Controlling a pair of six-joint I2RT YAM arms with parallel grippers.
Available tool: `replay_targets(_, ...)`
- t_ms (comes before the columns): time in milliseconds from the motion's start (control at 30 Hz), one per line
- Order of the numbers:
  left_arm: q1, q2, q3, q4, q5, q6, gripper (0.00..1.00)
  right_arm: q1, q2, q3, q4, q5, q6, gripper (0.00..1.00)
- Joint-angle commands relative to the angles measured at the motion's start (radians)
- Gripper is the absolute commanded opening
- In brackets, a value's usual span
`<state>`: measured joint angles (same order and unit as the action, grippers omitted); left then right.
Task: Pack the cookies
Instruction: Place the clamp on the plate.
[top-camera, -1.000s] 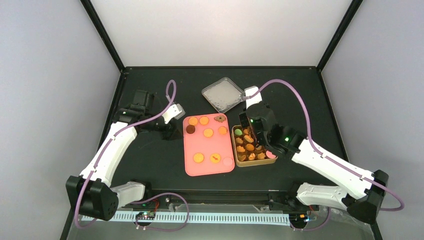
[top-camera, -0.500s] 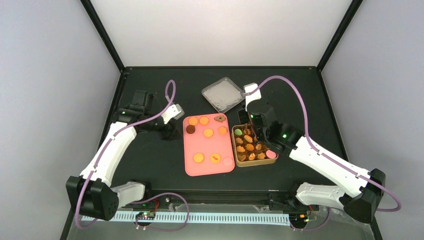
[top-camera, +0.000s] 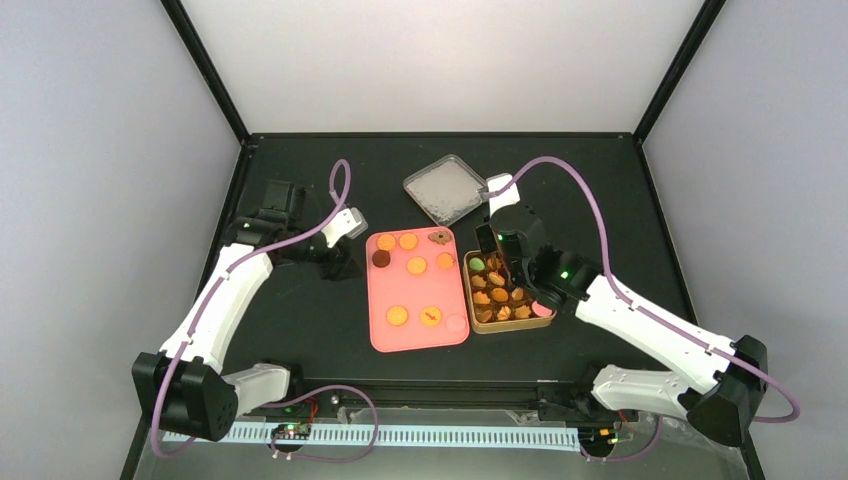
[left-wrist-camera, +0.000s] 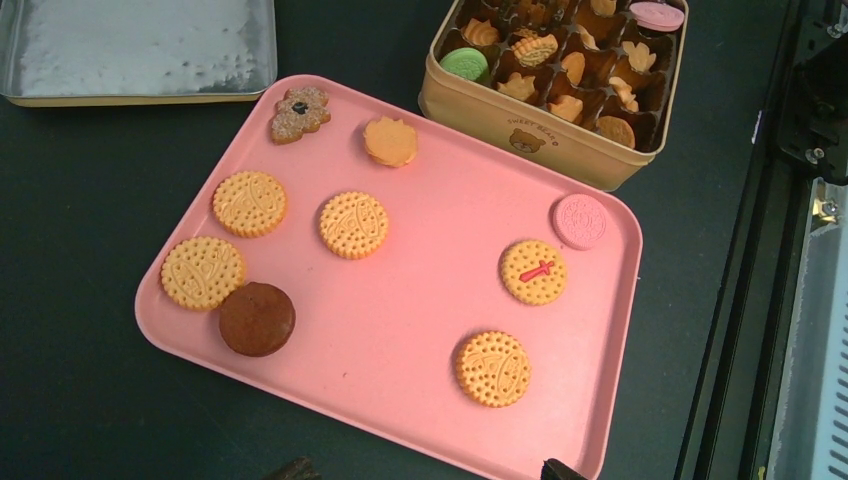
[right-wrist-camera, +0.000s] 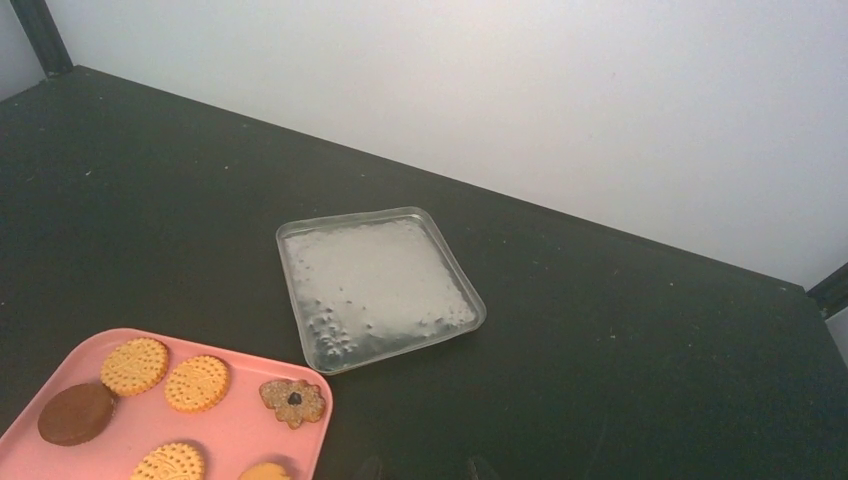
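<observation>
Several cookies (left-wrist-camera: 353, 224) lie spread on a pink tray (left-wrist-camera: 400, 330): golden round ones, a dark brown one (left-wrist-camera: 257, 318), a pale pink one (left-wrist-camera: 581, 221) and a flower-shaped one (left-wrist-camera: 300, 113). More cookies, one of them green (left-wrist-camera: 464, 64), fill the compartments of a tan tin (left-wrist-camera: 540, 135). My left gripper (left-wrist-camera: 428, 470) hovers open at the tray's left side, with nothing between its widely spread tips. My right gripper (top-camera: 487, 243) hangs over the tin's far end. In the right wrist view its two tips (right-wrist-camera: 425, 470) barely show, a little apart with the clamp held between them out of sight.
The tin's silver lid (top-camera: 446, 188) lies upside down behind the tray, also in the right wrist view (right-wrist-camera: 375, 285). The tin (top-camera: 505, 326) sits against the tray's (top-camera: 400, 290) right side. A black rail (left-wrist-camera: 790, 250) runs along the table's near edge.
My right gripper has hardly moved from over the tin's far end. The left arm has not moved and the cookies lie as before.
</observation>
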<state>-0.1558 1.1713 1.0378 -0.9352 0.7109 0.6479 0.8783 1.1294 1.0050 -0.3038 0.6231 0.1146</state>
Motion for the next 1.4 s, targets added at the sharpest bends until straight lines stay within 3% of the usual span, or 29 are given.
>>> replay_targets(0, 0.010, -0.009, 0.005, -0.016, 0.023, 0.016, 0.60, -0.007, -0.008, -0.024, 0.013, 0.001, 0.019, 0.01)
replay_targets(300, 0.016, -0.006, 0.009, -0.018, 0.022, 0.008, 0.60, -0.007, -0.040, 0.078, -0.003, 0.024, -0.031, 0.01)
replay_targets(567, 0.082, 0.010, 0.036, -0.052, 0.017, -0.001, 0.62, -0.006, 0.011, 0.210, -0.001, -0.247, 0.114, 0.01)
replay_targets(833, 0.140, -0.021, 0.023, -0.063, -0.003, 0.021, 0.65, -0.005, 0.288, 0.323, -0.061, -0.578, 0.377, 0.01)
replay_targets(1200, 0.153, -0.029, -0.011, -0.059, -0.030, 0.038, 0.64, -0.006, 0.608, 0.504, -0.209, -0.595, 0.465, 0.02)
replay_targets(1367, 0.154, -0.016, -0.041, -0.046, -0.045, 0.045, 0.65, -0.007, 0.735, 0.536, -0.196, -0.605, 0.511, 0.13)
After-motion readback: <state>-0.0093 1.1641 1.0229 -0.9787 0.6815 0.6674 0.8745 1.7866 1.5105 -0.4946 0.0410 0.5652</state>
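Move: The plate, where the clamp in the right hand is to go, has its middle about 14 cm to that hand's left, 10 cm nearer the base and roughly 27 cm lower. The cookie box stands some 4 cm to the hand's right and 9 cm back, about 25 cm below; the lid lies 10 cm ahead and 8 cm left, 27 cm below. From the left hand, the plate's middle is about 10 cm right, 4 cm back and 19 cm below. Up first by about 8 cm, then in a quick arc to the left and down, the right hand carries the clamp from the box side to above the plate, ending some 18 cm farther left and 10 cm lower. The wrist turns roughly 40 degrees, fingers tipping down and swinging left, still gripping the handle. The left hand draws about 4 cm left, clear of the plate. ##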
